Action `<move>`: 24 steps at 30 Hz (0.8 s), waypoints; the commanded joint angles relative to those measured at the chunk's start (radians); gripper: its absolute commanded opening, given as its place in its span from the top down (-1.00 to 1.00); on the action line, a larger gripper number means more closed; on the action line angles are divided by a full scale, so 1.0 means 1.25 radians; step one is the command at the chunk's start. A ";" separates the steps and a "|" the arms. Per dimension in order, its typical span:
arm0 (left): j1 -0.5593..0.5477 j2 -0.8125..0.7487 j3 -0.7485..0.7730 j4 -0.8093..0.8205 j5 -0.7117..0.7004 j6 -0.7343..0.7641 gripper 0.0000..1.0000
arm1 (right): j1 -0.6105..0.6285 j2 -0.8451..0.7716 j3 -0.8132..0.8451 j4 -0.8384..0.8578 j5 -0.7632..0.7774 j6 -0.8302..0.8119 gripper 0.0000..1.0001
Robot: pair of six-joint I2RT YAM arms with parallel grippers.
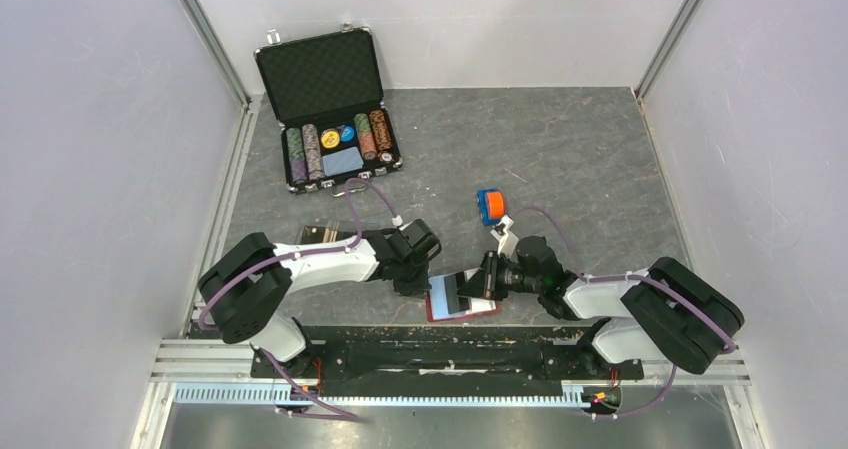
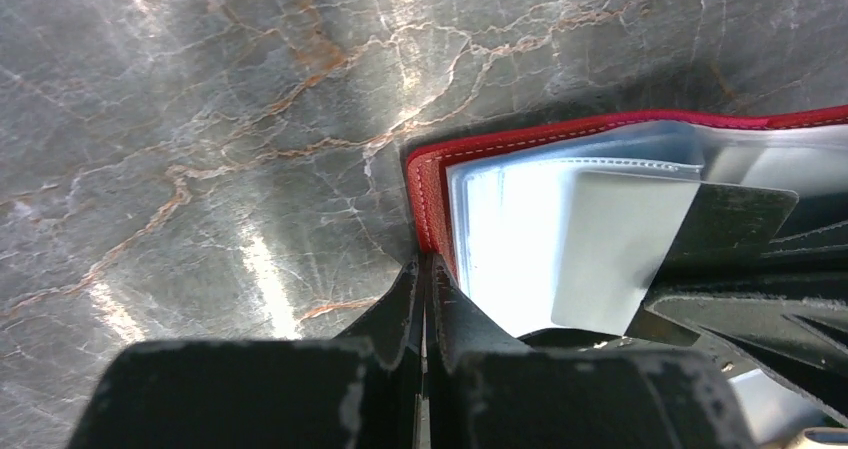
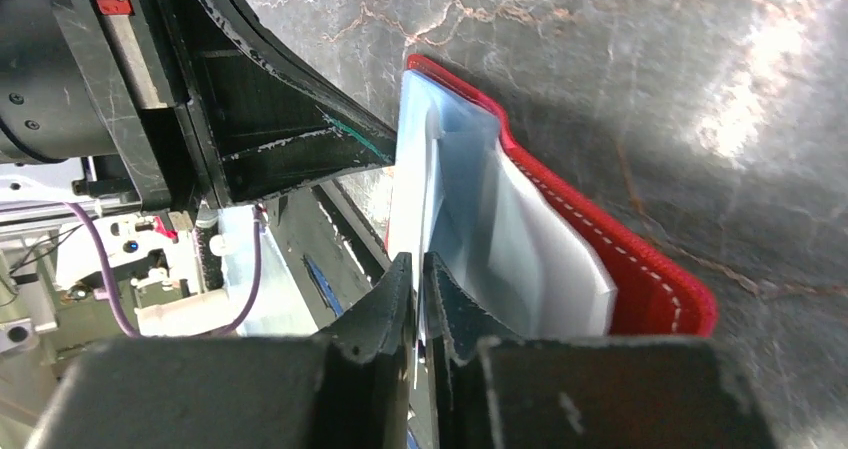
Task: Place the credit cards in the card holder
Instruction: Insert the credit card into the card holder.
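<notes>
The card holder, a red wallet [image 1: 462,296] with clear plastic sleeves, lies open on the grey table between my two arms. My left gripper [image 2: 425,265] is shut on the edge of its red cover [image 2: 428,194], at the wallet's left side [image 1: 415,287]. From the right, my right gripper [image 3: 418,265] is shut on one clear sleeve [image 3: 415,169] and holds it upright above the other sleeves [image 3: 545,269]. A small dark object shows partly beyond my left forearm. No credit cards show plainly in any view.
An open black briefcase [image 1: 330,109] with rows of poker chips and a pale blue card stands at the back left. A small orange and blue object [image 1: 490,204] lies just beyond the right wrist. White walls close in the table on three sides.
</notes>
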 commanded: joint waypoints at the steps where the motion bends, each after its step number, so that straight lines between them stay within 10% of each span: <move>1: 0.005 -0.011 -0.025 -0.042 -0.053 -0.010 0.95 | 0.032 -0.023 0.066 -0.108 0.067 -0.070 0.73; 24: 0.005 0.027 -0.023 -0.011 -0.027 -0.012 0.95 | 0.167 -0.061 0.296 -0.598 0.286 -0.273 -0.69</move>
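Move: The credit card, held at its right-hand edge by the right fingers and partly in its sleeve, has its middle about 3 cm to that hand's left and 1 cm below. The open card holder's middle lies almost directly beneath the right hand, 3 cm down; the blue-orange tape measure is some 22 cm ahead and 7 cm right. From the left hand, the card is about 6 cm right and 1 cm back. The credit card is let go: the right fingers, still pinching its edge to begin with, spread steadily until nearly wide open, while the hand eases about 1 cm left over the card holder and rolls some 25 degrees, its fingertips turning down towards the page. The left hand stays put, shut fingertips still against the holder's left edge. ##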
